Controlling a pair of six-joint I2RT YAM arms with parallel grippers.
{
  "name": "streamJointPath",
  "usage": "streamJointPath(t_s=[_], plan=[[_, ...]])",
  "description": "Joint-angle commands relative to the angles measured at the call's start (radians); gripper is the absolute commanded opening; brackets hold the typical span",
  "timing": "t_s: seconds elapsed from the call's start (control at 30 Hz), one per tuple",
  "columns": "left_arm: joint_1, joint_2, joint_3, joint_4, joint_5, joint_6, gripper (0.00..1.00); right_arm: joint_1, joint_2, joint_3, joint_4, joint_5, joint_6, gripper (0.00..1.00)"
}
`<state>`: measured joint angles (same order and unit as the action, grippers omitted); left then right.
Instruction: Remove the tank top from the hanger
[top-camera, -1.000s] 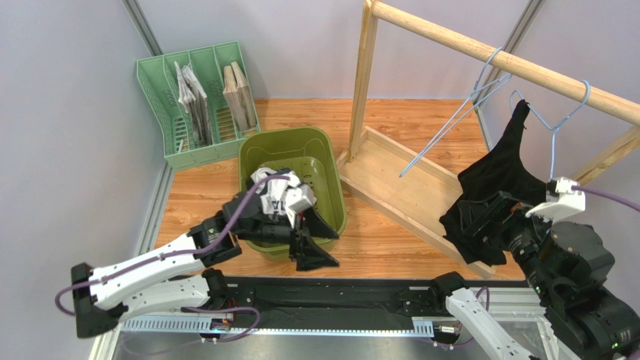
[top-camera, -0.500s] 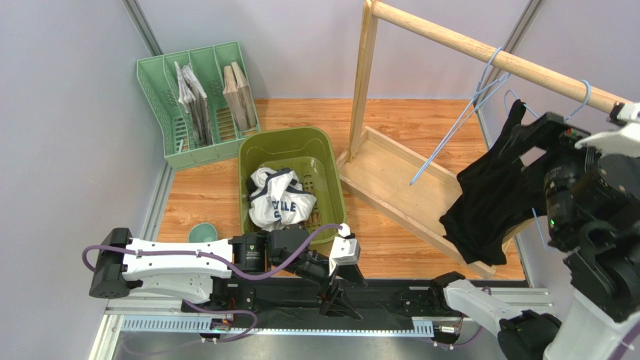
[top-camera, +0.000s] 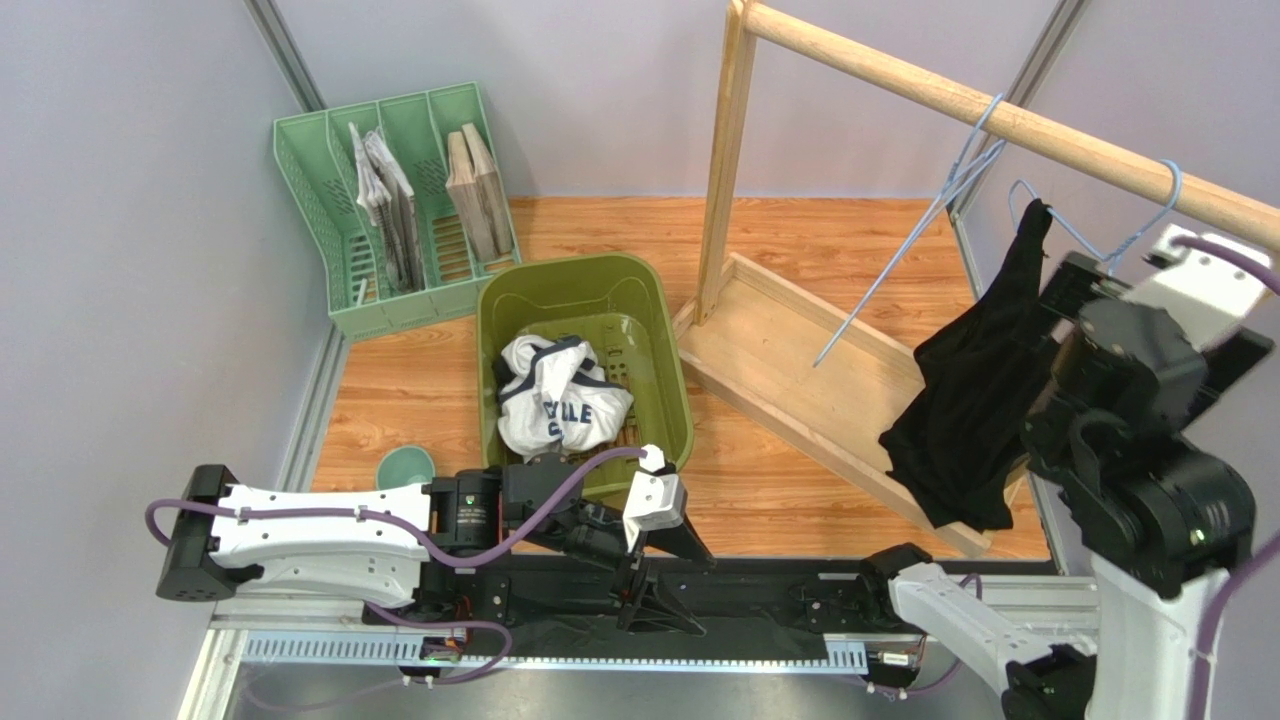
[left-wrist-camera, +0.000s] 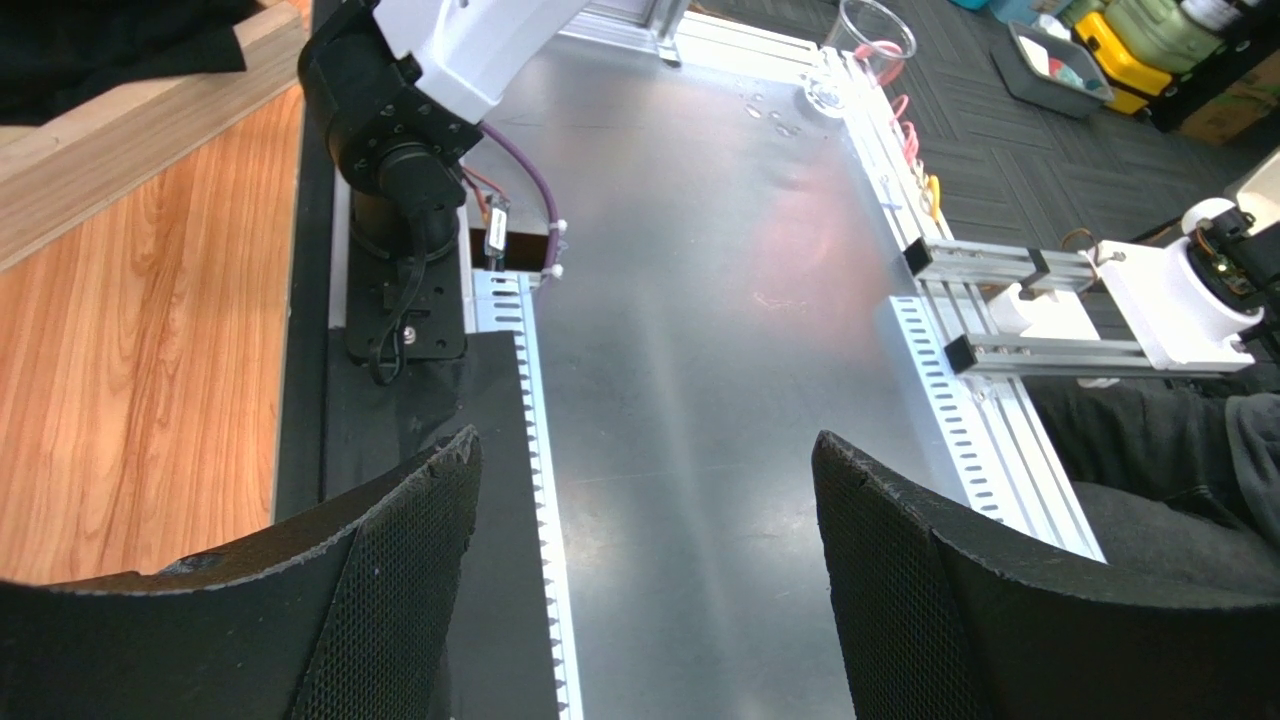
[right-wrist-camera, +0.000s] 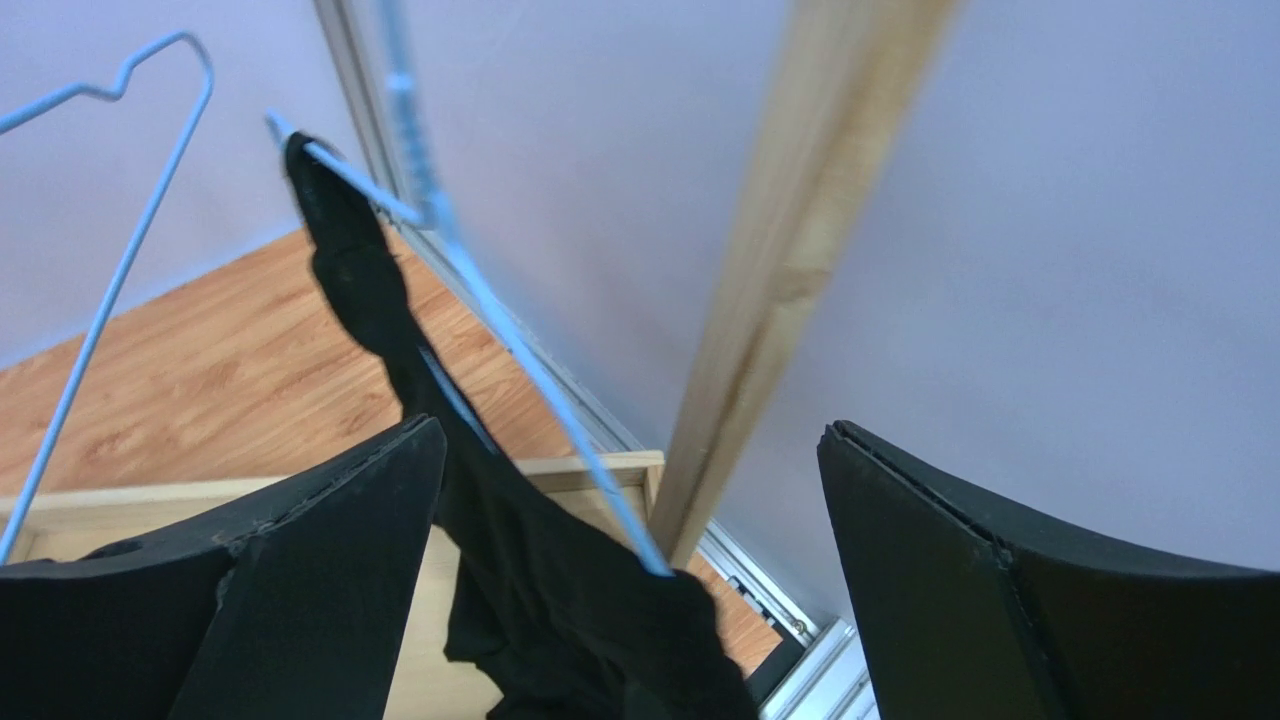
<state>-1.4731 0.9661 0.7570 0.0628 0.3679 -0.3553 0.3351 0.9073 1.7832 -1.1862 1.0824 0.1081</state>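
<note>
The black tank top (top-camera: 974, 383) hangs on a light-blue wire hanger (top-camera: 1120, 240) hooked over the wooden rail at the right. My right gripper (top-camera: 1085, 308) is raised beside it at hanger height, open, holding nothing. In the right wrist view the tank top (right-wrist-camera: 564, 593) and the hanger (right-wrist-camera: 504, 338) lie ahead of the right gripper (right-wrist-camera: 631, 428), apart from both fingers. My left gripper (top-camera: 657, 578) is low over the near base rail, far from the garment. In the left wrist view the left gripper (left-wrist-camera: 646, 443) stands open over bare metal.
A green basket (top-camera: 504, 323) at mid-table holds a white printed garment (top-camera: 556, 398). A green file organiser (top-camera: 323, 188) stands back left. The wooden rack (top-camera: 902, 83) has an upright post (right-wrist-camera: 766, 285) and a second, empty blue hanger (top-camera: 909, 248). A small teal disc (top-camera: 403, 465) lies near left.
My left arm has pulled back from the basket to the near rail, leaving the white garment inside. My right arm has risen from the tank top's lower part to hanger height.
</note>
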Motion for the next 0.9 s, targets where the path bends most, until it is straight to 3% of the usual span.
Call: streamJointPath(t_s=[0.0,0.3,0.63,0.8,0.87], plan=[[-0.006,0.0,0.01,0.012,0.02,0.016,0.85,-0.001,-0.068,-0.044,0.033,0.097,0.004,1.0],[-0.018,0.017,0.001,0.017,0.025,-0.008,0.84,-0.001,-0.156,-0.205,0.034,-0.044,0.062,1.0],[-0.033,-0.032,-0.024,-0.043,-0.024,-0.017,0.84,-0.001,-0.203,-0.353,0.034,-0.036,0.084,0.96],[-0.033,-0.029,-0.024,-0.041,-0.027,-0.017,0.84,-0.002,-0.234,-0.364,0.037,-0.116,0.085,0.83],[-0.035,-0.02,-0.019,-0.038,-0.029,-0.016,0.84,-0.002,-0.238,-0.358,0.037,-0.142,0.091,0.7]])
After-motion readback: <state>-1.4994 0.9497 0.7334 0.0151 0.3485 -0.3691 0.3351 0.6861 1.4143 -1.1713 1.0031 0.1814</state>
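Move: The near shoulder of the black tank top, at the near end of its hanger, lies about 10 cm below the right hand, some 3 cm ahead and 3 cm to its right. The right rack post stands roughly 7 cm ahead and 9 cm right of the hand. The empty hanger hangs about 12 cm ahead and 22 cm left, its middle around 5 cm lower. From the left hand, that shoulder is about 22 cm ahead, 55 cm right and 8 cm higher. Back and slightly right first, about 3.5 cm, the right hand clears the hanger, then sinks some 8 cm while easing about 2 cm forward again, down to the near shoulder of the black tank top. The fingers, pointing forward and right, tip down about five degrees and near the end begin closing from wide open around the draped hanger end, still well apart. ##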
